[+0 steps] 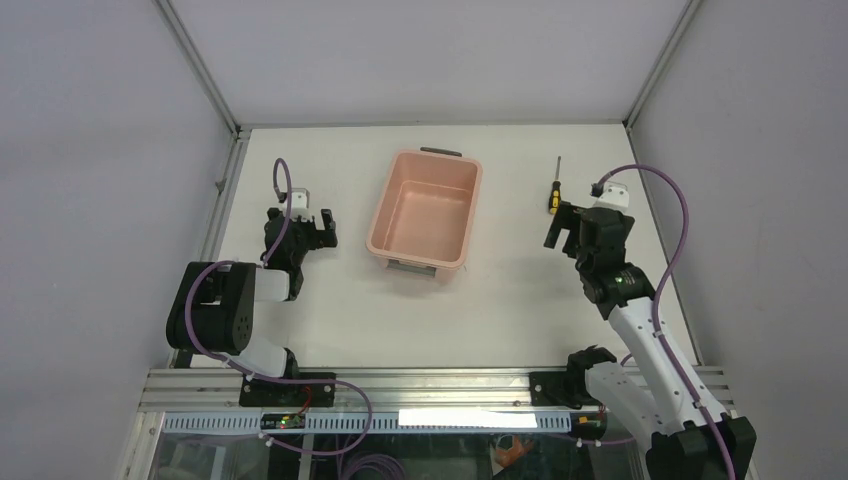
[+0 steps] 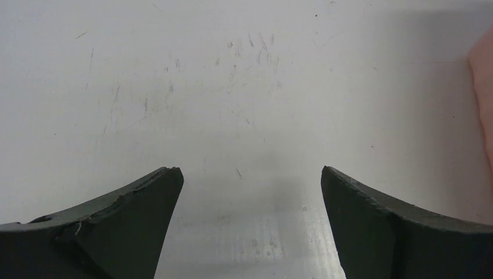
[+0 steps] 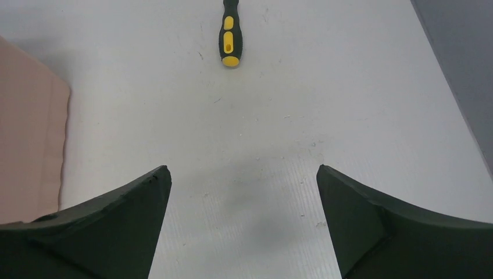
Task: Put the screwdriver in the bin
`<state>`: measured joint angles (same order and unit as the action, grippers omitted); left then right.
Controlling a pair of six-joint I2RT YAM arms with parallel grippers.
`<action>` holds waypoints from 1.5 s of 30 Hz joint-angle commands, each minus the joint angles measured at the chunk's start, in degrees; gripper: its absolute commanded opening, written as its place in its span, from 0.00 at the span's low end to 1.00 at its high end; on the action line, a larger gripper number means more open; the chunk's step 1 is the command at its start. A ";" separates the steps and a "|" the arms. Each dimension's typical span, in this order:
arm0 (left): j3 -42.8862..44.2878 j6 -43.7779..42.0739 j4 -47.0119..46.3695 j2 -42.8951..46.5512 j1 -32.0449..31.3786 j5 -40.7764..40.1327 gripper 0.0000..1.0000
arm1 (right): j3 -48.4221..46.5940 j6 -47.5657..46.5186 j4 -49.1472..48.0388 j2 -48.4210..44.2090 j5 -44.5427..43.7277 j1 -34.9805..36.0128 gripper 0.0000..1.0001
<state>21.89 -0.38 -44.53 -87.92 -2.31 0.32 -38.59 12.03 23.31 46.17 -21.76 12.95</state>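
The screwdriver point(image 1: 553, 192), black-and-yellow handle and thin dark shaft, lies on the white table right of the bin, shaft pointing away. In the right wrist view its handle point(image 3: 229, 38) lies straight ahead at the top edge. The salmon-pink bin point(image 1: 378, 205) stands in the middle of the table and holds nothing; its side shows at the left point(image 3: 29, 128). My right gripper point(image 1: 562, 224) point(image 3: 243, 168) hangs open just short of the handle's near end, nothing between its fingers. My left gripper point(image 1: 318, 224) point(image 2: 251, 170) is open over bare table left of the bin.
Grey walls and metal frame rails enclose the table on three sides; the right wall point(image 3: 459, 52) runs close to the screwdriver. A sliver of the bin point(image 2: 483, 87) shows at the right edge of the left wrist view. Purple cables loop over both arms.
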 commanded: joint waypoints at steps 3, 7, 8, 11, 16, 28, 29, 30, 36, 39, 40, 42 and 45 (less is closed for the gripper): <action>0.08 0.91 -1.52 1.56 -0.52 0.21 0.99 | -2.92 2.16 -3.00 1.32 -0.52 0.06 0.99; 0.08 0.91 -1.52 1.55 -0.49 0.21 0.99 | -9.99 2.87 -0.32 7.60 -0.85 -0.18 0.99; 0.08 0.91 -1.52 1.55 -0.43 0.23 0.99 | -12.80 1.66 1.80 11.12 -0.05 -0.65 0.99; 0.08 0.91 -1.52 1.52 -0.50 0.21 0.99 | -24.42 0.21 9.87 24.35 2.24 -3.14 0.99; 0.08 0.91 -1.58 1.53 -0.48 0.24 0.99 | -39.68 -2.23 14.54 44.08 9.02 -8.86 0.99; 0.08 0.91 -1.51 1.57 -0.51 0.23 0.99 | -62.55 -4.91 22.03 74.75 18.87 -12.77 0.88; 0.08 0.91 -1.45 1.55 -0.50 0.24 0.99 | -63.35 -4.72 22.91 76.08 18.83 -12.77 0.85; 0.08 0.91 -1.51 1.56 -0.51 0.21 0.99 | -63.62 -4.35 23.14 77.03 18.88 -13.77 0.81; 0.08 0.91 -1.52 1.58 -0.49 0.22 0.99 | -62.10 -3.47 20.49 78.81 18.05 -14.00 0.63; 0.08 0.91 -1.51 1.53 -0.44 0.26 0.99 | -62.02 -2.38 18.74 79.70 15.64 -14.32 0.56; 0.08 0.91 -1.52 1.54 -0.49 0.26 0.99 | -62.61 -1.82 19.22 80.23 15.01 -14.52 0.49; 0.08 0.91 -1.52 1.53 -0.43 0.22 0.99 | -63.83 -1.58 20.41 80.53 14.96 -14.79 0.20; 0.08 0.91 -1.52 1.58 -0.50 0.22 0.99 | -64.04 -3.54 20.64 77.63 16.12 -14.81 0.01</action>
<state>21.87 -0.38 -44.53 -87.92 -2.31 0.32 -100.12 9.56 43.92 125.86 -5.61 -1.28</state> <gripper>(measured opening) 0.992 0.192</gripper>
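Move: The screwdriver lies on the table with its middle about 23 cm ahead of the right hand, 3 cm to its right and 15 cm below; the yellow-black handle end is the nearer one. The bin's middle stands roughly 31 cm to this hand's left, 15 cm farther out and 11 cm below. From the left hand the screwdriver is about 13 cm ahead, 61 cm to the right and 3 cm lower. Pinches the screwdriver's handle near its butt end between the right fingers, which stay open on the way in and close once down beside it. To get there the hand sweeps some 19 cm forward in an arc, first rising about 3 cm, then dropping to about 15 cm below its start, while the wrist tips the fingers down some 40 degrees. ##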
